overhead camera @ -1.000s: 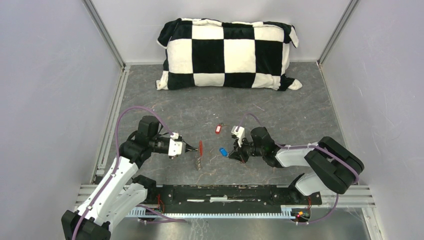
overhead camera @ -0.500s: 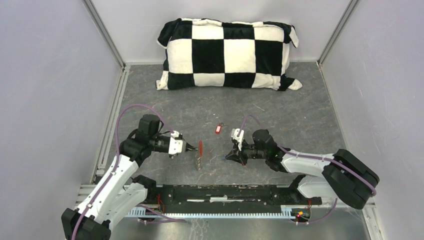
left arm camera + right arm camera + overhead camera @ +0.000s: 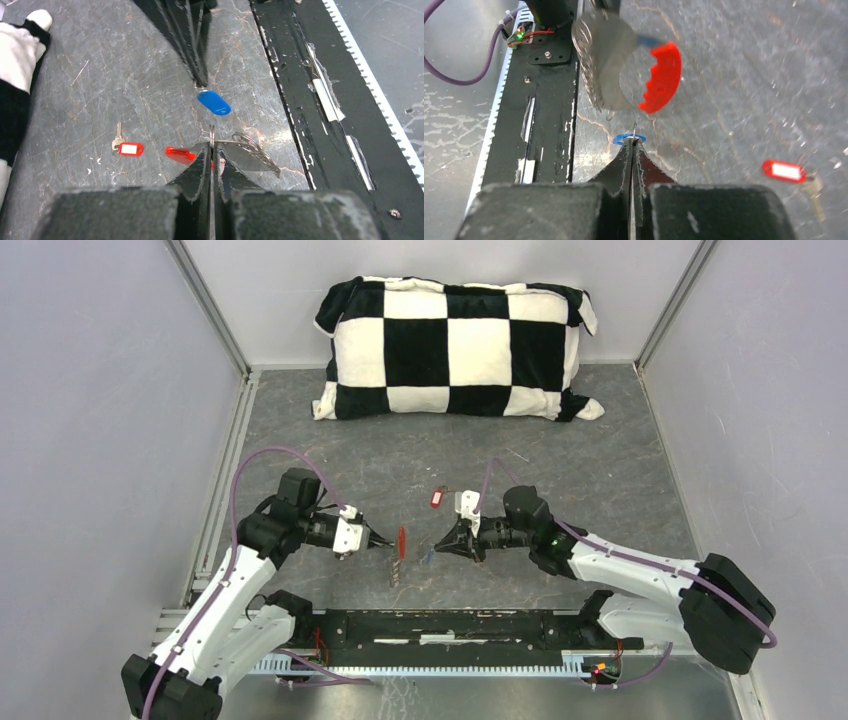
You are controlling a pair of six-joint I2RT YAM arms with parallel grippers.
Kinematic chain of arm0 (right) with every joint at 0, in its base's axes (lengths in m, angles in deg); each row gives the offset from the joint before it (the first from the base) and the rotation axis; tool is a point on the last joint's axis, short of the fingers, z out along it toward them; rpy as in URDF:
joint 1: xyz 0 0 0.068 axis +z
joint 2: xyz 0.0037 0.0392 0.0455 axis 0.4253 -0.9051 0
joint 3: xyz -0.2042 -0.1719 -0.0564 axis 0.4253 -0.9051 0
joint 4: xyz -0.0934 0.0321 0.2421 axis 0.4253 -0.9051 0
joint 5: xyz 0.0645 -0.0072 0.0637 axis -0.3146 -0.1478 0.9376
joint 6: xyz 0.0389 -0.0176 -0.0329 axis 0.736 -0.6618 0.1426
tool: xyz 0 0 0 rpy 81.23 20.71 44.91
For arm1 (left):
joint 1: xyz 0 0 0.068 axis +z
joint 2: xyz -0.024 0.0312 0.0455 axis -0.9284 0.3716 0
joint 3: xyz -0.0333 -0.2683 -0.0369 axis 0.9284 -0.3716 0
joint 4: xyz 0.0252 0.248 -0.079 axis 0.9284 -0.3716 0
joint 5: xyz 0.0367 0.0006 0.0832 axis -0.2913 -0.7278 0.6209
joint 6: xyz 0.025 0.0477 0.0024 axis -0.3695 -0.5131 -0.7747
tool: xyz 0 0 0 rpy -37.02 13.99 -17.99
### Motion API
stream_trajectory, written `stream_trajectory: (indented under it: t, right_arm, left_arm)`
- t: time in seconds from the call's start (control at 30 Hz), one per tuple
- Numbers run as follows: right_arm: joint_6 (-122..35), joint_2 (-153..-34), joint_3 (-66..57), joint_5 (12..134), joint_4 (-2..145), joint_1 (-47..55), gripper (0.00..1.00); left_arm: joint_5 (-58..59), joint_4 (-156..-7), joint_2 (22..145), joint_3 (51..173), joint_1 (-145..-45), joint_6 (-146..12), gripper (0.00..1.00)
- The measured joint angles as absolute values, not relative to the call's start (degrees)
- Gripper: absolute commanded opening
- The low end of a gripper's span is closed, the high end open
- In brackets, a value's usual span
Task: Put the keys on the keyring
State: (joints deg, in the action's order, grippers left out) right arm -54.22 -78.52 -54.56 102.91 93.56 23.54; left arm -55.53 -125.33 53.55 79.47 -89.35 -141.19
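Observation:
My left gripper [image 3: 387,541] [image 3: 212,146] is shut on the keyring [image 3: 212,133], seen edge-on, well above the table. A red fob [image 3: 402,536] [image 3: 179,154] [image 3: 662,78] and a silver braided piece [image 3: 397,566] [image 3: 254,150] hang from the keyring. A short gap away, facing it, my right gripper [image 3: 438,546] [image 3: 634,142] is shut on a thin key with a blue tag [image 3: 428,556] [image 3: 214,102] [image 3: 626,138]. Another of the keys, with a red-and-white tag [image 3: 436,498] [image 3: 128,148] [image 3: 785,170], lies on the grey table behind the two grippers.
A black-and-white checked pillow [image 3: 455,347] lies at the back of the table. A black rail [image 3: 450,628] [image 3: 300,90] [image 3: 549,90] runs along the near edge between the arm bases. Grey walls enclose both sides.
My right gripper has risen with the blue-tagged key and moved slightly left, closer to the keyring. The left gripper and keyring have barely shifted.

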Motion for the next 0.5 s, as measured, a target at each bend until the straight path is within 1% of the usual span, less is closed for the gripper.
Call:
stream_trajectory:
  t: [0.2, 0.5]
  right_arm:
    - [-62.7, -77.8, -44.5, 102.5, 83.9, 26.8, 0.0]
    - [-82.4, -77.8, -31.0, 97.2, 62.8, 32.7, 0.0]
  left_arm:
    - [-57.7, -131.5, 55.3, 81.4, -89.4, -149.7, 0.02]
    - [-59.4, -142.3, 57.0, 84.2, -89.5, -168.3, 0.02]
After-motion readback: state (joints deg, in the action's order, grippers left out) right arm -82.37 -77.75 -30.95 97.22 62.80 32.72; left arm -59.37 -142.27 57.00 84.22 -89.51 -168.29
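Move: The right hand's target is the keyring loop pinched by the left fingers: about 7 cm to the right hand's left, 5 cm above it and 1 cm nearer the base. The red handle hanging from that loop lies about 6 cm left, 1 cm forward and 2 cm up. The red-tagged key lies on the table some 16 cm ahead, level sideways and 13 cm below. From the left hand, the blue-tagged key is about 7 cm right and 7 cm down, level in reach. Still pinching the blue-tagged key, the right hand climbs about 8 cm and goes some 3 cm left towards the keyring, its leftward travel ending before the climb does; it rolls roughly 25 degrees about its fingers and swings counter-clockwise. The left hand keeps its pinch on the loop, easing back about 2 cm and turning some 10 degrees clockwise with a slight roll. ##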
